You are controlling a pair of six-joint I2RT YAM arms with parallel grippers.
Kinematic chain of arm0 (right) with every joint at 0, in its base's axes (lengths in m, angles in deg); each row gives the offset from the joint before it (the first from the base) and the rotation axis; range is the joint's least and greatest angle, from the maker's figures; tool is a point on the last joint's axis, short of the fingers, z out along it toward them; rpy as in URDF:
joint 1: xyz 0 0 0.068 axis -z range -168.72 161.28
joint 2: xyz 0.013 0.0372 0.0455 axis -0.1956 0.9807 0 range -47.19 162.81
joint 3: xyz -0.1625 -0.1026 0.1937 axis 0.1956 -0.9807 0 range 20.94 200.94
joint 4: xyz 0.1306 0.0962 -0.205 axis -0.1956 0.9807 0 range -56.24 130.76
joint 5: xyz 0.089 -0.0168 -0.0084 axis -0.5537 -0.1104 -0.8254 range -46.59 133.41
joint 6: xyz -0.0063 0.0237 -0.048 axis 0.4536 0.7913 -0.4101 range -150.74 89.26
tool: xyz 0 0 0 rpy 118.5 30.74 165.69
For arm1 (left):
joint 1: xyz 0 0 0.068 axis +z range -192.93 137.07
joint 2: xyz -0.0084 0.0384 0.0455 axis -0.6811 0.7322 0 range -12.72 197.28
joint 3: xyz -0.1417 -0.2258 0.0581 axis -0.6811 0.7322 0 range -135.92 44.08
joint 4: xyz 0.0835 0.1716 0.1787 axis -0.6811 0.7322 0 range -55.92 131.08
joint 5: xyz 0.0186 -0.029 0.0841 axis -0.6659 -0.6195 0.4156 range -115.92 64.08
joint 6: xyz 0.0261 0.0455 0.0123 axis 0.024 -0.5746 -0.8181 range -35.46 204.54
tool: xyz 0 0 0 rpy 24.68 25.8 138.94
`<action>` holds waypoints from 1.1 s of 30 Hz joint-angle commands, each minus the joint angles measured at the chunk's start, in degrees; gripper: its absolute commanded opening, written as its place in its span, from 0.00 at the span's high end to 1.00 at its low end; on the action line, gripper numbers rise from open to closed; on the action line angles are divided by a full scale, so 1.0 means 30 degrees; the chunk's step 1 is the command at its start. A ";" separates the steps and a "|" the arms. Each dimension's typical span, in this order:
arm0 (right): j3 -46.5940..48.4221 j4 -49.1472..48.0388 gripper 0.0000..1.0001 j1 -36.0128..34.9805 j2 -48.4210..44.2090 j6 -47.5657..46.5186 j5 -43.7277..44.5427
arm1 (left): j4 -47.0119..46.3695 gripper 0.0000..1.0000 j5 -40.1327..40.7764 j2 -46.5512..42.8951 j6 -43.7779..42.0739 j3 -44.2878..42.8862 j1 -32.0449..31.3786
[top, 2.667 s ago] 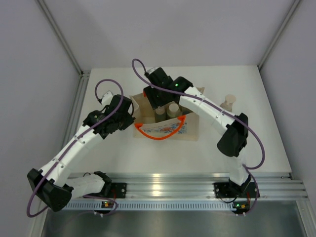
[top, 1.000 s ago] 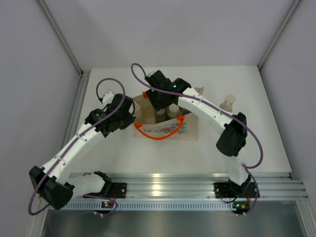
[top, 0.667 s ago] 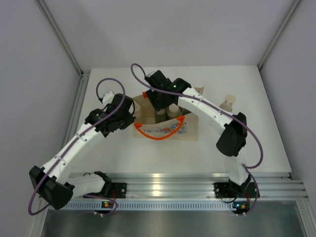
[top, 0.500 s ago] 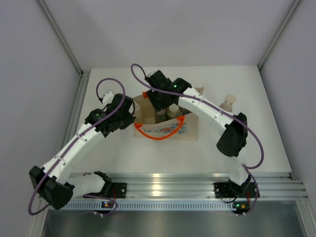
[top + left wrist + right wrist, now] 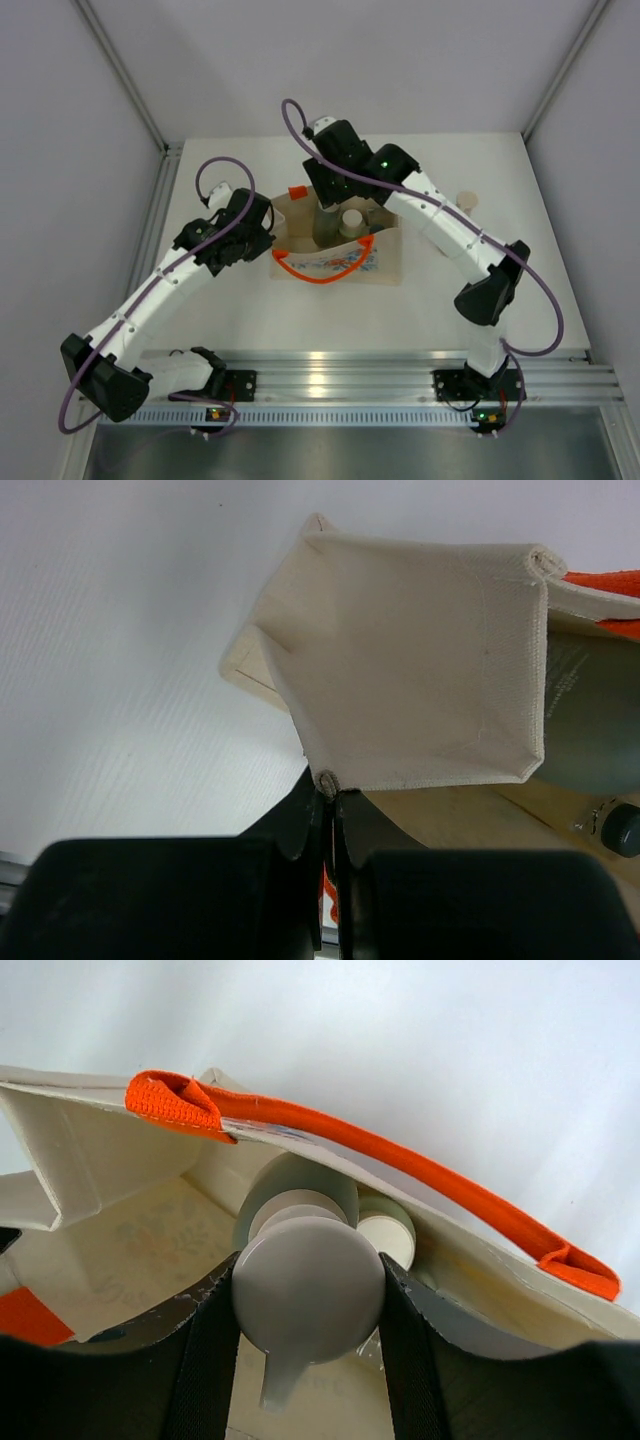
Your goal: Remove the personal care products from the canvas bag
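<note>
The beige canvas bag [image 5: 375,262] with orange handles [image 5: 310,277] lies mid-table, and its mouth gapes in the right wrist view [image 5: 110,1160]. My right gripper [image 5: 328,196] is shut on the pale pump cap [image 5: 308,1285] of a grey-green bottle [image 5: 326,223], held upright and partly raised above the bag's opening. A second pale-capped bottle [image 5: 352,220] stands beside it inside the bag [image 5: 385,1238]. My left gripper [image 5: 270,234] is shut on the bag's left corner seam [image 5: 327,783], pinning it. A tan bottle [image 5: 466,199] stands on the table at the right, partly behind my right arm.
A small dark round object [image 5: 622,830] shows inside the bag at the edge of the left wrist view. An orange tab [image 5: 296,192] sticks up at the bag's far rim. White walls and metal rails enclose the table; bare table lies in front of the bag.
My right arm has risen, drawing the grey-green bottle up from the bag. The left gripper has kept its hold on the bag corner.
</note>
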 commanded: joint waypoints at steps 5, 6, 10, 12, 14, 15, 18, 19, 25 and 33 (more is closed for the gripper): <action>0.2119 -0.0374 1.00 -0.0236 -0.2213 -0.0792 0.1488 | -0.0159 1.00 0.0094 0.0255 -0.0032 -0.0564 0.0040; 0.2294 -0.0316 1.00 -0.0237 -0.2300 -0.0821 0.1517 | -0.0188 1.00 0.0065 0.0284 -0.0032 -0.0535 0.0040; 0.2880 -0.0199 1.00 -0.0207 -0.2447 -0.1026 0.1517 | -0.0159 1.00 0.0006 0.0314 0.0027 -0.0535 0.0040; 0.3522 0.0209 1.00 -0.0207 -0.2330 -0.1085 0.1517 | -0.0159 1.00 0.0006 0.0343 0.0056 -0.0535 0.0040; 0.3760 0.0358 1.00 -0.0237 -0.2388 -0.1202 0.1546 | -0.0159 1.00 -0.0024 0.0372 0.0114 -0.0506 0.0011; 0.3790 0.0446 1.00 -0.0237 -0.2505 -0.1260 0.1547 | -0.0159 1.00 -0.0053 0.0372 0.0144 -0.0506 0.0040; 0.3936 0.0622 1.00 -0.0237 -0.2594 -0.1261 0.1488 | -0.0159 1.00 -0.0111 0.0372 0.0202 -0.0506 0.0040; 0.4024 0.0855 1.00 -0.0237 -0.2681 -0.1261 0.1488 | -0.0159 1.00 -0.0111 0.0372 0.0231 -0.0506 0.0040; 0.4464 0.1530 1.00 -0.0237 -0.2944 -0.1202 0.1283 | -0.0159 1.00 -0.0082 0.0460 0.0232 -0.0506 0.0011; 0.5108 0.1501 1.00 -0.0266 -0.3910 -0.1319 0.1429 | -0.0188 1.00 0.0035 0.0665 0.0144 -0.0740 0.0011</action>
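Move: The right hand holds a pump bottle by its cap, partly lifted inside the bag. The bottle already out stands on the table about 30 cm to its right, 2 cm ahead, middle some 17 cm lower. Still in the bag, the white-capped bottle is about 5 cm right and 1 cm back, the clear packet some 12 cm right and level. From the left hand, the bottle already out is roughly 45 cm right, 8 cm ahead. Right hand lifts the gripped pump bottle about 6 cm, easing right 3 and back; left still pinches bag rim. ##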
